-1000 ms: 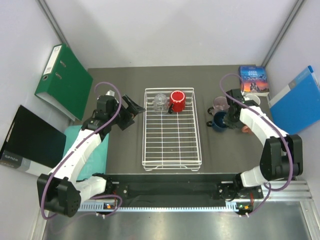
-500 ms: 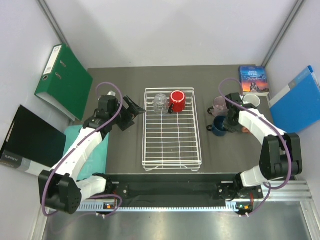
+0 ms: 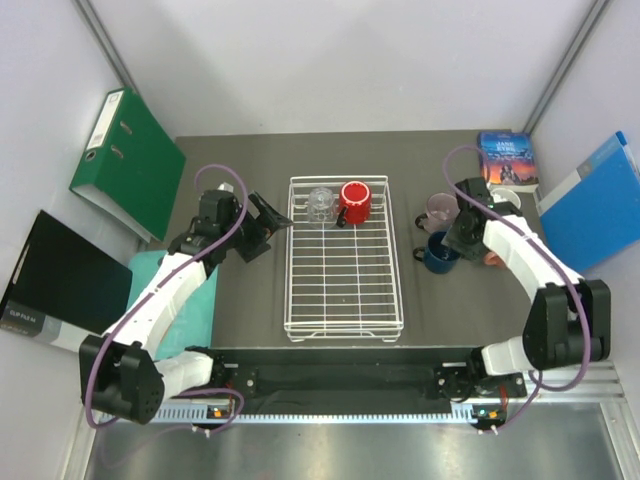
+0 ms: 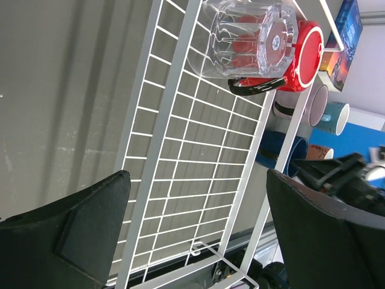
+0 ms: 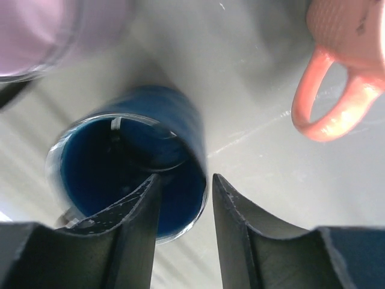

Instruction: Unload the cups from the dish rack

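Observation:
The white wire dish rack (image 3: 290,260) lies mid-table, holding a clear glass tumbler (image 3: 320,203) and a red mug (image 3: 354,201) at its far end. In the left wrist view the tumbler (image 4: 249,39) and red mug (image 4: 304,51) lie on the rack (image 4: 180,72). My left gripper (image 3: 268,225) hovers open by the rack's left side, nothing between its fingers (image 4: 197,180). My right gripper (image 5: 186,179) is open astride the rim of the dark blue mug (image 5: 120,174), one finger inside, one outside with a gap. That mug (image 3: 438,254) stands on the table right of the rack.
Around the dark blue mug stand a mauve-pink mug (image 3: 438,208), a salmon mug (image 5: 343,36) and a light blue mug (image 4: 334,114). A book (image 3: 507,160) and blue folder (image 3: 595,200) lie far right. A green binder (image 3: 128,160), black folder (image 3: 55,280) and teal cloth (image 3: 150,290) sit left.
My right gripper's jaws have spread apart from the dark blue mug's rim, and the mug stays on the table. The left arm has barely moved.

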Robot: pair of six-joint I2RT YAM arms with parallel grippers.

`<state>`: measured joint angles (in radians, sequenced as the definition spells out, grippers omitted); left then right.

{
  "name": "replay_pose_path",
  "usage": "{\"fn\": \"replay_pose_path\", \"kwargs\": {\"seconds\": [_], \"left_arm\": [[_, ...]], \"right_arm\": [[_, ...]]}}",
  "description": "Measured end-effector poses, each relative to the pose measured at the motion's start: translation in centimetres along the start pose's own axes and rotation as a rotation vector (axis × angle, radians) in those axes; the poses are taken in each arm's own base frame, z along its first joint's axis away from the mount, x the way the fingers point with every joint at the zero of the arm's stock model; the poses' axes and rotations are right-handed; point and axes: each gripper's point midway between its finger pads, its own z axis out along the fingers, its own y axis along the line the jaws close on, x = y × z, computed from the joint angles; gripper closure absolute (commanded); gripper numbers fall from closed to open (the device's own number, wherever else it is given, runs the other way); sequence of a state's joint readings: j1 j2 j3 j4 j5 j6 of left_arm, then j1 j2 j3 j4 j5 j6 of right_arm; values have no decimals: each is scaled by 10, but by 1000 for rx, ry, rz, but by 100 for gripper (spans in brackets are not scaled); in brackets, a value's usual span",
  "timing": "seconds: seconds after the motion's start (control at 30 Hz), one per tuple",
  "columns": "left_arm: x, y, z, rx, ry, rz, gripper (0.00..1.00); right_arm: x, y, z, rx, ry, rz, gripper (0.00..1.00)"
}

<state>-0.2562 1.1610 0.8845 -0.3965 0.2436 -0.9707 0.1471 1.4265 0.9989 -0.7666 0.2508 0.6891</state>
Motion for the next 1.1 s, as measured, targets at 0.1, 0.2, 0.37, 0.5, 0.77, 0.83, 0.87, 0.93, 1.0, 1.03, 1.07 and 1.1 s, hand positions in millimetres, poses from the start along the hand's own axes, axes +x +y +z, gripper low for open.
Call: {"fn": "replay_pose_path", "kwargs": {"seconds": [0.1, 0.2, 0.37, 0.5, 0.77, 0.83, 0.87, 0.93, 1.0, 1.03, 1.07, 1.1], "left_arm": [[-1, 1, 0, -3, -4, 8, 1], [-4, -1, 0, -5, -14, 24, 1], [-16, -11, 1, -1, -39, 58, 1], [-27, -21, 3, -2, -61, 90, 1], [-31, -39, 3, -48, -75, 202, 1], [-29, -48, 5, -65, -71, 246, 1], [-28, -51, 6, -70, -74, 262, 1], [-27, -54, 6, -77, -77, 289, 1], [-25, -50, 5, -93, -75, 301, 1], [-26, -45, 5, -116, -75, 309, 1], [-26, -41, 4, -130, -74, 314, 1], [-26, -38, 4, -144, -76, 320, 1]], "right_arm": [[-19, 13, -31, -71, -65, 2, 55], [-42, 27, -71, -156, -152, 2, 53], [-68, 43, -142, -311, -307, -8, 45], [-68, 47, -172, -391, -368, -39, 36], [-46, 111, -176, -552, -342, -221, 18], [-36, 136, -174, -574, -324, -295, 10], [-32, 150, -173, -587, -323, -328, 8], [-27, 178, -174, -604, -320, -393, 3], [-25, 201, -172, -609, -328, -436, 1], [-25, 214, -170, -610, -333, -457, 0], [-26, 224, -168, -607, -341, -472, 0], [-26, 233, -163, -602, -344, -485, 0]]}}
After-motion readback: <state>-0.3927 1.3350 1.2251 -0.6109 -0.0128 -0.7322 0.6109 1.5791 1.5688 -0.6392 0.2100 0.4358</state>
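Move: Over on the right, the right hand is at the blue cup, whose middle lies about 4 cm left, 2 cm back and 3 cm below. The red cup in the rack is some 23 cm left, 10 cm ahead and about level in height; the glass stands 8 cm farther left beside it. The mauve cup is roughly 7 cm ahead and 4 cm left. From the left hand, the red cup is about 16 cm right, 8 cm ahead and 10 cm lower. Rising steeply some 19 cm off the already released blue cup, the right hand then swings left about 21 cm and forward 8 cm to hang high over the red cup, untouched. Its fingers spread from part-open to wide, tipping up about 30 degrees as the wrist turns counter-clockwise. The left hand, still wide open, eases forward and up some 3 cm, rolling its left side up. ##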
